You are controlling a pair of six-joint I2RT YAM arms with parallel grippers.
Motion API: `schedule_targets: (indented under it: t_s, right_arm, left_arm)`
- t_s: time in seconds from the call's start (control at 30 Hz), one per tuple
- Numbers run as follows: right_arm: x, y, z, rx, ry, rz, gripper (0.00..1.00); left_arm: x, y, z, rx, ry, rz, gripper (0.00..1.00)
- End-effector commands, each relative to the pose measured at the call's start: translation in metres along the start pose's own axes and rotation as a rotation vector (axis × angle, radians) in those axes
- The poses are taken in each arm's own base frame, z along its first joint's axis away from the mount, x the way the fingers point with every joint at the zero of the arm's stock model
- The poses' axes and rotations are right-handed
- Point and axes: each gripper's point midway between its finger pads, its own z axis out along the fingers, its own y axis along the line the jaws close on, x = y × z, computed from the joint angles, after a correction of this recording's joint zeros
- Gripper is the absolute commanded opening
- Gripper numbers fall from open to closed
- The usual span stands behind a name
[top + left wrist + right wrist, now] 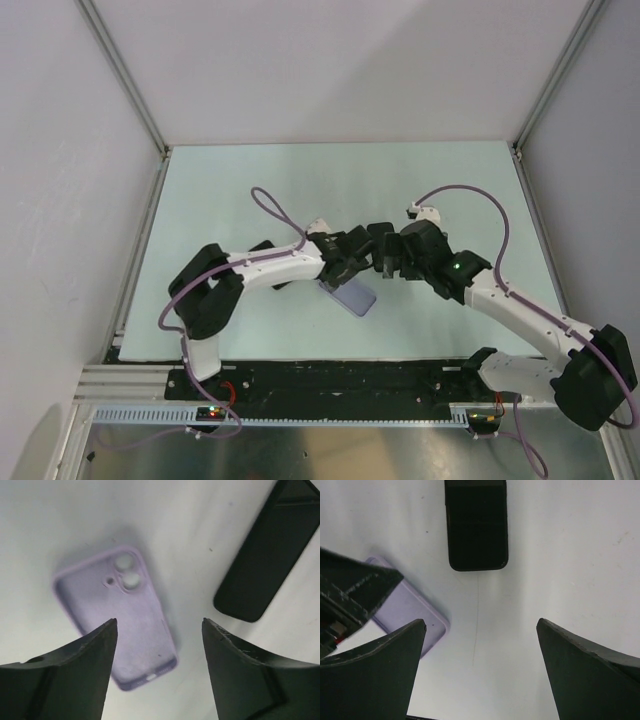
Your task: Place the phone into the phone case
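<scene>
The lilac phone case [117, 620] lies flat on the table, inside face up, camera holes at its far end. In the top view the phone case [353, 296] shows just in front of the two wrists. My left gripper [159, 621] hovers open over its far end, with nothing between the fingers. The black phone [267, 555] lies on the table to the right of the case, apart from it. My right gripper [481, 622] is open above bare table, with the phone [476, 525] ahead of it and the case's corner [412, 612] to its left. The grippers hide part of the phone in the top view.
The pale green table [230, 190] is bounded by white walls with metal corner posts [125, 80]. A black rail [330, 380] runs along the near edge. The two wrists [375, 252] nearly meet at mid-table; a left finger [355, 587] crosses the right wrist view.
</scene>
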Motion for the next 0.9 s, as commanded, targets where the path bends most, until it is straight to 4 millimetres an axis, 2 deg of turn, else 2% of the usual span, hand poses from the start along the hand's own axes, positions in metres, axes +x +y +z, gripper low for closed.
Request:
schedule_targets:
  t_s: [0.0,0.07,0.2,0.33,0.43,0.53,0.67,0.87]
  right_arm:
    - [-0.014,0.024,0.002,-0.119,-0.037,0.012,0.99]
    - [-0.015,0.044,0.005,-0.190,-0.030,-0.011,0.99]
    - [-0.015,0.113,0.013,-0.300,-0.030,-0.153,0.99]
    - [-0.014,0.185,0.034,-0.365,-0.006,-0.299,1.00]
    - [-0.010,0.227,0.054,-0.398,0.026,-0.383,0.99]
    - [0.001,0.253,0.074,-0.407,0.072,-0.444,0.99]
    - [0.006,0.287,0.090,-0.441,0.107,-0.479,0.99]
    - [0.024,0.307,0.111,-0.454,0.164,-0.489,0.99]
  left_arm:
    - [-0.052,0.009,-0.024,0.099,-0.075,0.112,0.78]
    - [-0.079,0.033,-0.032,0.108,-0.102,0.100,0.86]
    - [-0.133,0.087,-0.048,0.148,-0.130,0.057,0.95]
    - [-0.169,0.128,-0.062,0.201,-0.157,0.043,0.98]
    - [-0.188,0.145,-0.074,0.238,-0.187,0.033,0.99]
    - [-0.197,0.164,-0.076,0.257,-0.186,0.007,1.00]
    - [-0.204,0.184,-0.074,0.261,-0.178,-0.015,1.00]
    - [-0.220,0.199,-0.071,0.248,-0.182,-0.037,1.00]
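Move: The phone, back up on the left half of the table, lies some 34 cm left of the right hand, about 8 cm farther out and 10 cm below. From that same hand the case lies about 14 cm left and level, the other black phone roughly 12 cm ahead and 5 cm left. The left hand, just off the case, has the phone about 22 cm to its left, 5 cm ahead and 4 cm lower. The phone is what the right hand makes for: with fingers staying wide open it sweeps about 31 cm left and slightly forward, sinking about 5 cm mostly in the later part, and turns some 35 degrees counter-clockwise to line up with the phone's length. The left hand clears the way, opening fully as it swings left, away from the case, and rises. ##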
